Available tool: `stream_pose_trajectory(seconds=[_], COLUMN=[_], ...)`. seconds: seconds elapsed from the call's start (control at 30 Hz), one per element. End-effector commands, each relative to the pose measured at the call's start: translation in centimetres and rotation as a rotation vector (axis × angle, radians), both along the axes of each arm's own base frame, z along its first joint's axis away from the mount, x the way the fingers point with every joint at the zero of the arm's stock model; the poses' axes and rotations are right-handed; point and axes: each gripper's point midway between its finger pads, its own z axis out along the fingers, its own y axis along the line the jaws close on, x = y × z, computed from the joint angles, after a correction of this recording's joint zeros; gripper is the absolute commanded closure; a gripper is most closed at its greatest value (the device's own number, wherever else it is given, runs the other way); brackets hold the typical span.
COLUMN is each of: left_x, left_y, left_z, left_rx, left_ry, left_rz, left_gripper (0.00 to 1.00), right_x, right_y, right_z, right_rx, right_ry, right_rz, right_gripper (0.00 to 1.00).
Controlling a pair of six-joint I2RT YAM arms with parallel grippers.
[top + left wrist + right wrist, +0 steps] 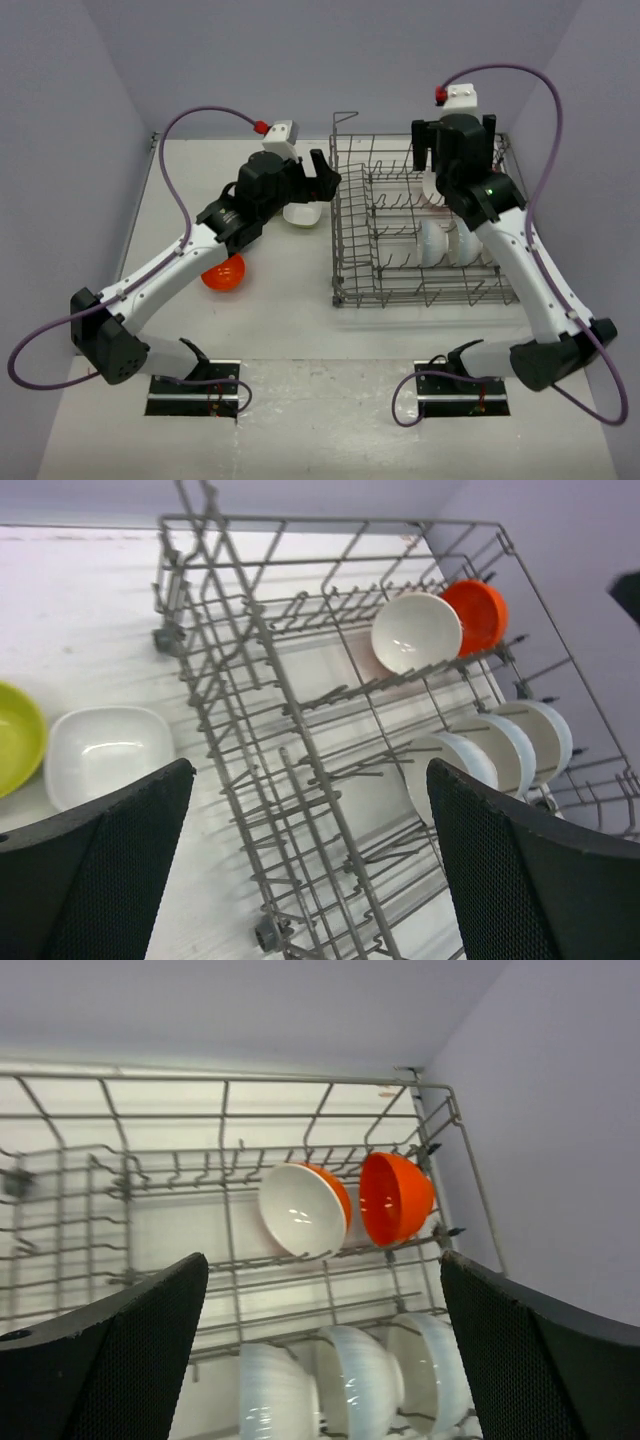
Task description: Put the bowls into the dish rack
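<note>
The grey wire dish rack (338, 250) stands right of centre. Inside it, an orange bowl with a white inside (300, 1210) and a plain orange bowl (395, 1198) lean on tines at the far side. Three pale white bowls (350, 1380) stand in a row nearer. My right gripper (325, 1360) hangs open and empty above them. My left gripper (310, 880) is open and empty over the rack's left wall (260, 630). On the table to the left lie a white squarish bowl (108, 752) and a yellow-green bowl (15, 735). Another orange bowl (225, 272) sits partly under my left arm.
Purple walls close in the table at the back and on both sides. Purple cables loop out from both arms. The rack's tall wire sides and upright tines (400, 200) stick up between the two grippers.
</note>
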Motion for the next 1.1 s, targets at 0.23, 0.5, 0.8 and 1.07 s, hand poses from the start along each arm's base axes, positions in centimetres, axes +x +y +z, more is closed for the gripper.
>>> stream_pose_trajectory(seconds=[0.23, 0.5, 0.8, 1.07], left_x=[-3.5, -12.6, -15.5, -14.4], left_y=[21.1, 30.1, 29.6, 29.8], left_z=[-7.3, -18.9, -24.7, -25.2], left_rx=[0.069, 0.095, 0.107, 0.101], left_ry=[0.264, 0.616, 0.785, 0.758], left_rz=[0.668, 0.978, 1.001, 1.014], left_gripper=[0.00, 0.00, 0.00, 0.57], right_x=[-5.3, -6.0, -5.6, -5.7], right_y=[1.8, 1.8, 2.5, 2.7], right_z=[0.2, -1.3, -3.1, -3.2], right_rx=[0.363, 0.386, 0.382, 0.376], right_ry=[-0.134, -0.119, -0.067, -0.057], right_rz=[0.095, 0.104, 0.118, 0.135], right_gripper=[0.01, 0.01, 0.01, 0.01])
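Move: The red-orange bowl lies about 12 cm back, 25 cm left and 28 cm below the open left hand. The blue bowl is some 10 cm farther out than this bowl and 3 cm to its right; the green bowl is about 6 cm ahead and 14 cm left of the hand, the white bowl 3 cm ahead and 7 cm left. From the empty right hand the red-orange bowl is about 17 cm back, 48 cm left and 33 cm down. The left fingers come astride the red-orange bowl's left rim and close about halfway, though contact can't be made out. The hand swings some 30 cm left, then mostly down and back beside the bowl, turning counter-clockwise and tipping steeply downward. The open right hand first draws back about 6 cm over the rack, then sinks a few centimetres while rolling its left side up. ##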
